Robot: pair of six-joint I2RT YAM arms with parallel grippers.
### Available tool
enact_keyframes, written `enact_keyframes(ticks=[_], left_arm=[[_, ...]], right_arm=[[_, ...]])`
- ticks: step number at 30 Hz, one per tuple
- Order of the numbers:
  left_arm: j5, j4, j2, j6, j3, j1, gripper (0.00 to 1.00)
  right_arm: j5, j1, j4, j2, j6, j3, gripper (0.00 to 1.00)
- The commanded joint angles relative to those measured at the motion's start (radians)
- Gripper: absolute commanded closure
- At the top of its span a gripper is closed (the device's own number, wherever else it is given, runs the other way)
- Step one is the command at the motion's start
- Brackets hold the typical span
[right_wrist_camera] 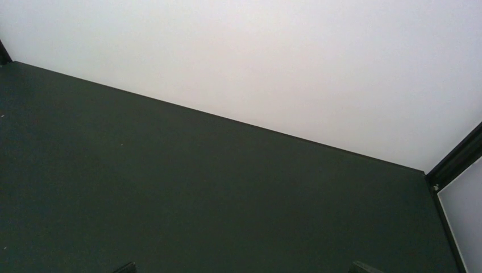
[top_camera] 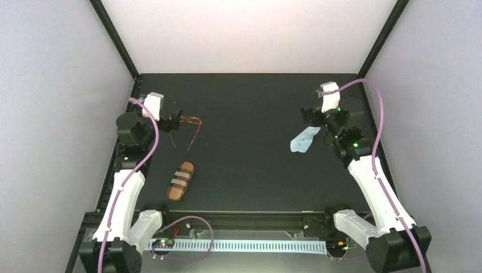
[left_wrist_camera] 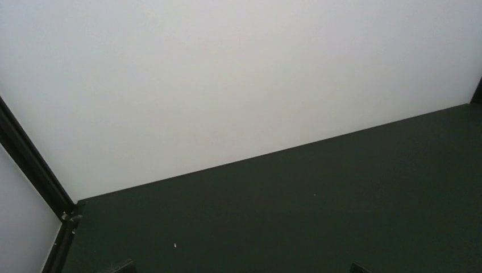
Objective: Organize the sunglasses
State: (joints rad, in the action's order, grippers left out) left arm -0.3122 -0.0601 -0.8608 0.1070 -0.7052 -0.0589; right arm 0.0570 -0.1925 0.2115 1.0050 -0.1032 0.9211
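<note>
The sunglasses [top_camera: 193,121] lie unfolded on the black table [top_camera: 250,165] at the back left, with the reddish-brown frame facing the back wall and the temple arms pointing toward the near edge. My left gripper [top_camera: 172,122] hovers at their left end, open; from above I cannot tell whether it touches them. In the left wrist view only the two fingertips [left_wrist_camera: 122,266] show, far apart, with bare table between them. My right gripper [top_camera: 310,116] is open at the back right, just above a light-blue cloth [top_camera: 304,139]. Its fingertips [right_wrist_camera: 126,266] also stand wide apart over bare table.
An oblong brown case with pale stripes [top_camera: 181,181] lies shut at the front left, nearer than the sunglasses. White walls and black corner posts [top_camera: 116,40] enclose the table. Both arm bases sit on the rail [top_camera: 244,219] at the near edge.
</note>
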Motion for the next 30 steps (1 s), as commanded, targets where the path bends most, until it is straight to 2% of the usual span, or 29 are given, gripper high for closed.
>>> enact_keyframes(ticks=[1, 12, 16, 20, 23, 25, 30], left_arm=[[-0.068, 0.011, 0.021, -0.024, 0.010, -0.015, 0.01], [-0.114, 0.011, 0.032, -0.021, 0.009, -0.021, 0.01], [-0.152, 0.064, 0.028, 0.051, -0.013, -0.021, 0.01], [-0.303, 0.232, 0.028, 0.343, -0.016, -0.020, 0.01], [-0.385, 0.501, 0.026, 0.725, -0.024, -0.009, 0.01], [-0.351, 0.635, 0.024, 0.830, -0.025, 0.003, 0.01], [-0.246, 0.836, 0.023, 0.980, 0.026, 0.029, 0.01]], right_arm=[[0.036, -0.006, 0.003, -0.026, -0.014, -0.016, 0.00], [0.046, -0.006, -0.002, -0.040, -0.016, -0.030, 0.00], [0.040, -0.007, -0.008, -0.050, -0.023, -0.037, 0.00], [0.032, -0.007, -0.014, -0.059, -0.034, -0.045, 0.00], [0.042, -0.007, -0.018, -0.055, -0.045, -0.051, 0.00], [0.044, -0.006, -0.020, -0.050, -0.053, -0.053, 0.00], [0.041, -0.007, -0.026, -0.046, -0.072, -0.061, 0.00]])
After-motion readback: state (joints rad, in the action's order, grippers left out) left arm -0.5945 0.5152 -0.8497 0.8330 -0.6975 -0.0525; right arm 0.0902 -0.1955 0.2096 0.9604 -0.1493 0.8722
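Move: From the left hand, the open sunglasses lie on the table roughly 13 cm ahead, 4 cm to the right and about 30 cm below. The brown case lies about 11 cm back from the same hand, 4 cm to its right and about as far down, some 24 cm nearer the base than the sunglasses. From the right hand, the sunglasses are about 12 cm ahead and 53 cm to the left, roughly 29 cm down. After barely creeping at first, the left hand swings down from the wrist at growing speed, sinking about 11 cm while drawing back some 7 and going right about 5, over the table between the sunglasses and the brown case and nearer to both. The fingers stay wide open and empty as the wrist turns some 30 degrees clockwise, rolls its left side up by nearly as much and tips the nearly level fingers down towards the table, forward and right, touching nothing. ##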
